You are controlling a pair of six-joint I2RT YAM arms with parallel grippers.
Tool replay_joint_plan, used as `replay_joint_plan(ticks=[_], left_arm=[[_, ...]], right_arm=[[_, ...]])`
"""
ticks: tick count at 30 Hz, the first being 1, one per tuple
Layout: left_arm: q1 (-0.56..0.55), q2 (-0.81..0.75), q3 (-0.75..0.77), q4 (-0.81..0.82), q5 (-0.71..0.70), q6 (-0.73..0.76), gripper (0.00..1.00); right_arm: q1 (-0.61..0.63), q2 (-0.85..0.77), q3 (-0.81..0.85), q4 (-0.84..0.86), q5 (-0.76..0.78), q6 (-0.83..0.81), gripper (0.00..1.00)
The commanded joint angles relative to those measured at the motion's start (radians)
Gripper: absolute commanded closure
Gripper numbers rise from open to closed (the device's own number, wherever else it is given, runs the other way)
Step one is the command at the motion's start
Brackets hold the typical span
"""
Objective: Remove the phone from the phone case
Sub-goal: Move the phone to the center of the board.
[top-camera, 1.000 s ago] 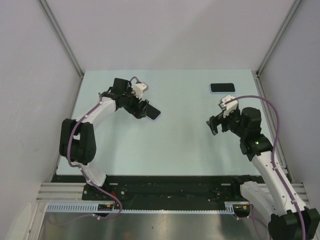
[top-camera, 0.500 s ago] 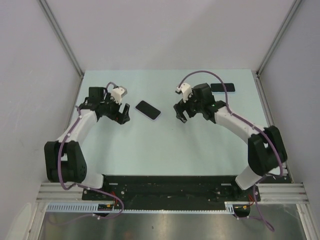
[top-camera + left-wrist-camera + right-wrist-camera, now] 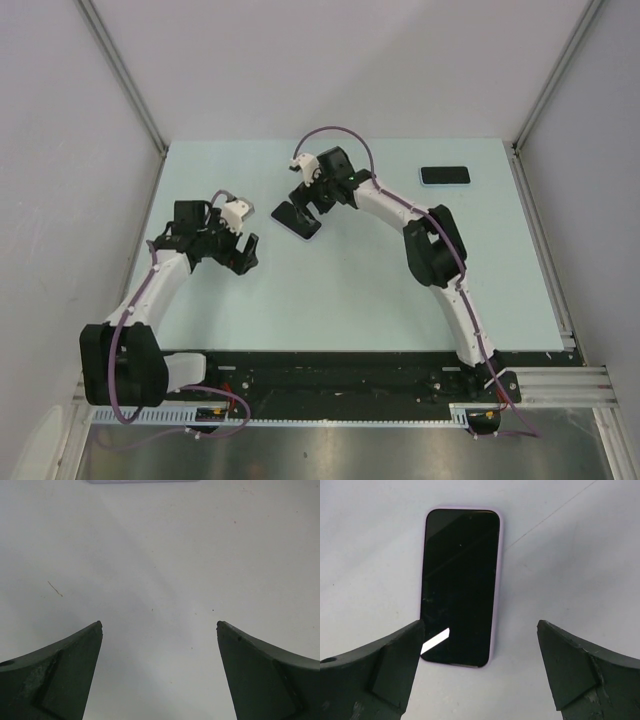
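Note:
The phone (image 3: 460,587) lies flat and screen up in its lilac phone case (image 3: 499,580), on the pale table left of centre (image 3: 300,224). My right gripper (image 3: 303,205) hovers right over it, open; in the right wrist view (image 3: 480,625) the phone's near end sits between the fingers, toward the left finger (image 3: 385,665), and nothing grips it. To the phone's left, my left gripper (image 3: 243,254) stands open over bare table (image 3: 160,625). A lilac strip at the top edge of the left wrist view (image 3: 142,481) looks like the case.
A second dark phone with a light blue rim (image 3: 445,176) lies at the back right of the table. Grey walls with metal posts close in the table's left, back and right sides.
My right arm swung left across the table and now hovers over the phone. My left gripper drew back left from the phone, which stays on the table.

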Motion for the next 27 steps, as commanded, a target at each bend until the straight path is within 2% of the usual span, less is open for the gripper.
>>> replay_joint_plan(ticks=[1,6,14,23,27], left_arm=[[0.006,-0.048,-0.012,0.044,0.006,-0.012,0.0],[0.006,-0.068,-0.058,0.083,-0.051,-0.021,0.0],[0.006,-0.055,-0.076,0.124,-0.089,-0.044,0.0],[0.007,-0.061,-0.089,0.136,-0.083,-0.052,0.0],[0.007,-0.049,-0.09,0.141,-0.084,-0.054,0.0]], right_arm=[[-0.003,0.086,0.183,-0.15,-0.06,0.017,0.0],[0.006,0.164,0.266,-0.236,-0.098,-0.013,0.0],[0.032,0.18,0.255,-0.271,-0.043,-0.061,0.0],[0.04,0.169,0.247,-0.287,-0.081,-0.049,0.0],[0.07,0.178,0.238,-0.279,0.009,-0.058,0.0]])
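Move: The phone in its lilac case lies flat, its middle about 5 cm to the right hand's left, some 1 cm back and roughly 6 cm below; its long side runs the way that hand's open fingers point, far end to the left and outward. Nothing else lies near it. From the left hand, the phone is around 16 cm ahead, 15 cm to the right and some 9 cm lower. Onto the right-hand end of the phone the right hand sinks about 4.5 cm, going down almost straight at first, then also drawing back some 2.5 cm and easing to a stop. Its fingers tip roughly 10 degrees steeper and stay wide open, coming to either side of that end, one close against the case's edge; touch can't be made out. ##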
